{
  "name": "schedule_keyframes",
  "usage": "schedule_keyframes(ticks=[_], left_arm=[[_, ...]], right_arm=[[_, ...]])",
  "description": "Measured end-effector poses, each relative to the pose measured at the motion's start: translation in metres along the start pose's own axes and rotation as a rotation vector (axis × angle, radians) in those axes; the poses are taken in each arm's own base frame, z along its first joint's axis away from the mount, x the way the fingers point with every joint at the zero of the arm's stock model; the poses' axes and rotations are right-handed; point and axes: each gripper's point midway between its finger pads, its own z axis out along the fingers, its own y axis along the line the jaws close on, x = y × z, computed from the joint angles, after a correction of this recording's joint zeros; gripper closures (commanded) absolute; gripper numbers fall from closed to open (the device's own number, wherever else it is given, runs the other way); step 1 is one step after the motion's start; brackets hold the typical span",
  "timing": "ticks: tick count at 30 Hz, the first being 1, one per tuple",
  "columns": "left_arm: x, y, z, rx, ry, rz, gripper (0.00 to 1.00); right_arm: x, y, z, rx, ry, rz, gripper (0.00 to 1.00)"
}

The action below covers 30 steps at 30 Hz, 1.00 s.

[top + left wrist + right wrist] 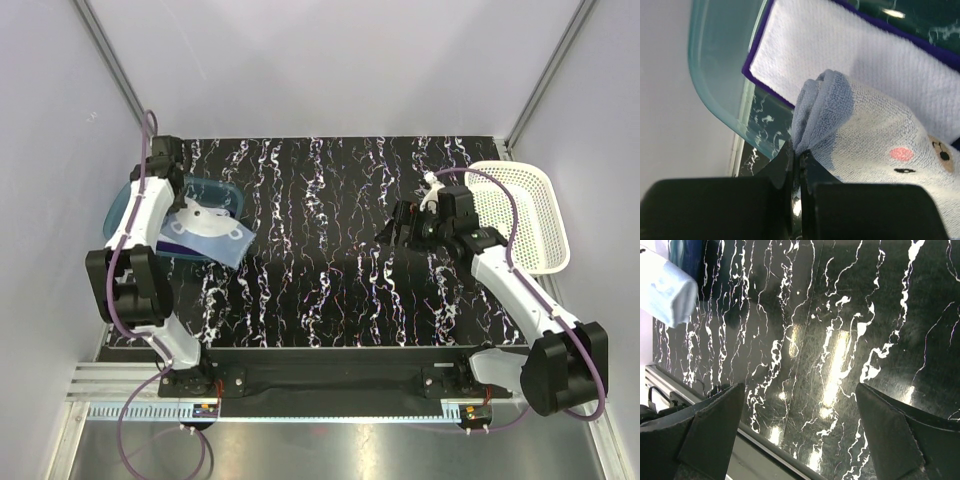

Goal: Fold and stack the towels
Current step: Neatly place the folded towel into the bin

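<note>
My left gripper (799,154) is shut on a bunched edge of the light blue towel (875,135), which has a printed face with a pink cheek. Under it in the left wrist view lies the white towel (840,55), folded flat on the purple towel (759,59), whose edge shows round it. Both rest in the teal tray (715,65). From above, the blue towel (212,233) drapes over the tray's near right corner. My right gripper (800,387) stands open and holds nothing above the black marbled table (850,315), right of centre.
A white mesh basket (530,215) stands at the table's right edge, behind the right arm. The teal tray (120,205) sits at the far left. The table's metal front rail (715,412) runs well away from the right fingers.
</note>
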Motion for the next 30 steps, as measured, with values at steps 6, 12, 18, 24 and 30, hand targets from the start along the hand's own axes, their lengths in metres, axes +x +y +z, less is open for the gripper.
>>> schedule_keyframes(ticks=[6, 12, 18, 24, 30], left_arm=[[-0.024, 0.022, 0.018, -0.052, -0.038, -0.077, 1.0], [-0.019, 0.037, 0.068, -0.107, 0.059, -0.124, 0.71], [-0.021, 0.039, 0.094, -0.181, 0.112, -0.159, 0.43], [-0.042, 0.033, 0.075, -0.142, 0.053, -0.227, 0.33], [-0.06, -0.022, 0.006, 0.135, -0.064, -0.246, 0.01]], right_arm=[[-0.005, 0.001, 0.001, -0.002, -0.008, -0.014, 0.0], [-0.004, -0.002, 0.003, 0.007, 0.0, -0.023, 0.0], [-0.004, -0.009, 0.008, 0.034, 0.011, -0.023, 0.0], [-0.004, -0.011, 0.009, 0.055, 0.021, -0.017, 0.0], [-0.018, -0.004, -0.002, 0.073, 0.007, -0.013, 0.0]])
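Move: The left gripper holds one end of the folded blue towel, whose middle trails about 10 cm to its right, 5 cm back and a little lower. The white towel stack in the bin is the target: its middle lies nearly straight below, some 8 cm down and 2 cm to the right, with the bin's own middle about 2 cm ahead. From the right gripper that stack is roughly 44 cm to the left and 8 cm ahead. Bring the left gripper forward and left over the bin, drawing the blue towel across the white towel stack, then lower about 5 cm towards the stack's left side and open the fingers to let go. Rise clear with the fingers going wide, swinging back right some 9 cm as the hand tips up a little. ##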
